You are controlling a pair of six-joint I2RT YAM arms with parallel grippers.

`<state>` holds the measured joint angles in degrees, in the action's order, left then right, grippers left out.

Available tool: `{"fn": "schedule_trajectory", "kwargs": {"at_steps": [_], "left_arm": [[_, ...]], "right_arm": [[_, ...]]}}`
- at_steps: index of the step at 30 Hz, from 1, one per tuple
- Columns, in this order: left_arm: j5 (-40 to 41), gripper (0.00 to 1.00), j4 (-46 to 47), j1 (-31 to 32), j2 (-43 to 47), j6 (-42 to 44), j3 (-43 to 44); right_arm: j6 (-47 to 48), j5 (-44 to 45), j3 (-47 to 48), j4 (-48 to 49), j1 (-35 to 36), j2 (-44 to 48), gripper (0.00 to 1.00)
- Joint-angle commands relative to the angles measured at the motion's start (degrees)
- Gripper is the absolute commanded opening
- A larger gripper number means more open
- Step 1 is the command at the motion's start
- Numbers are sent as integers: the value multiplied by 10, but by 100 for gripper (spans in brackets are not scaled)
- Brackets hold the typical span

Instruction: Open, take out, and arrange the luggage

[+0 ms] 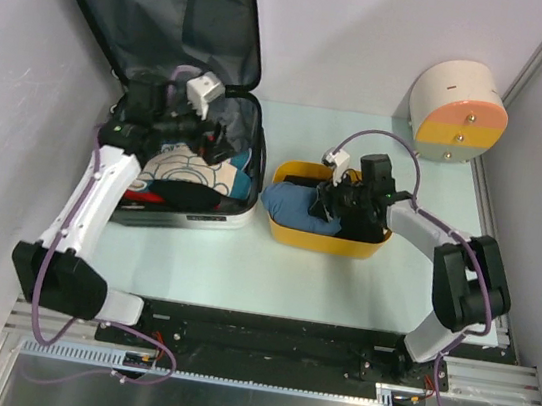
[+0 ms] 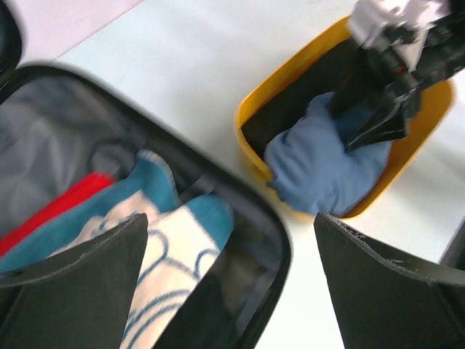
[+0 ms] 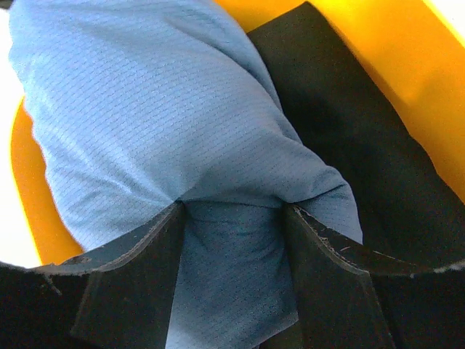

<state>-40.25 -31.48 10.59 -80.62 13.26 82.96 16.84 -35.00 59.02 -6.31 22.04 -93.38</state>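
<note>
The luggage point(image 1: 189, 214) lies open at the back left, its lid point(image 1: 166, 17) leaning on the wall. Inside lie a cream-and-blue patterned garment point(image 1: 180, 165) point(image 2: 167, 262), teal cloth point(image 2: 149, 185) and a red item point(image 2: 58, 207). My left gripper point(image 1: 221, 143) point(image 2: 231, 225) hovers open and empty over the suitcase's right rim point(image 2: 276, 240). My right gripper point(image 1: 325, 203) point(image 3: 234, 218) is inside the yellow basket point(image 1: 326, 241), opening around a fold of a light blue garment point(image 3: 145, 109) point(image 2: 320, 167). The garment rests on black cloth point(image 3: 349, 131).
A round cream-and-orange drawer box point(image 1: 457, 113) stands at the back right by the wall. The yellow basket point(image 2: 251, 116) sits just right of the suitcase, with a narrow strip of pale table between them. Walls close in on the left and right.
</note>
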Motion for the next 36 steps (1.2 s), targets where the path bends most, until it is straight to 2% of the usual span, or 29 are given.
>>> {"fn": "schedule_trajectory", "kwargs": {"at_steps": [1,5,10,15,16,21,29,32,33,35,36], "left_arm": [[76,100,-57,-48,50,93,-67],[123,99,-124,-60,43,141,-68],[163,99,-160,-60,20,224,-43],[194,97,-175,-20,-30,321,-15],[201,96,-175,1,-35,364,-17],[220,97,-174,47,-121,436,24],[257,96,-171,59,-231,503,81],[257,85,-171,59,-247,511,92],[254,72,-171,59,-245,519,88],[250,53,-171,58,-234,525,84],[250,38,-171,58,-230,527,78]], "right_arm": [[11,12,21,0,10,-64,61],[6,2,22,-17,8,-51,64],[-31,-17,24,-64,-2,9,81],[-75,-36,39,-76,-18,81,91],[-83,-38,42,-75,-22,102,92],[-98,-35,44,-75,-26,137,94],[-101,-23,45,-78,-40,156,94],[-94,-25,44,-73,-40,160,94],[-92,-26,44,-72,-40,160,94],[-88,-31,46,-70,-40,161,94],[-84,-32,47,-68,-40,160,93]]}}
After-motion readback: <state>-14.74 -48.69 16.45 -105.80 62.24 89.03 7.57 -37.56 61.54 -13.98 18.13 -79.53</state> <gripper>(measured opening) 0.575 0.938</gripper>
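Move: The teal-and-white towel in the open suitcase has its middle about 7 cm left of the left hand, 3 ahead and 19 below. Black clothing lies 10 cm left, 2 back and 21 below; the yellow basket stands some 20 cm right, 1 back and 22 below. The right hand is at the blue cloth, its middle about 4 cm left, level fore and aft and 1 lower; the basket's middle is 2 cm right, level fore and aft and 3 lower. Bring the open left gripper down about 19 cm into the suitcase, swinging left over the towel, then back right and slightly forward, tipping the fingers to point down, and start closing them on a ridge near its teal end. Nudge the right hand forward, then open wider, come free of the blue cloth and lift about 9 cm, easing back and right. ##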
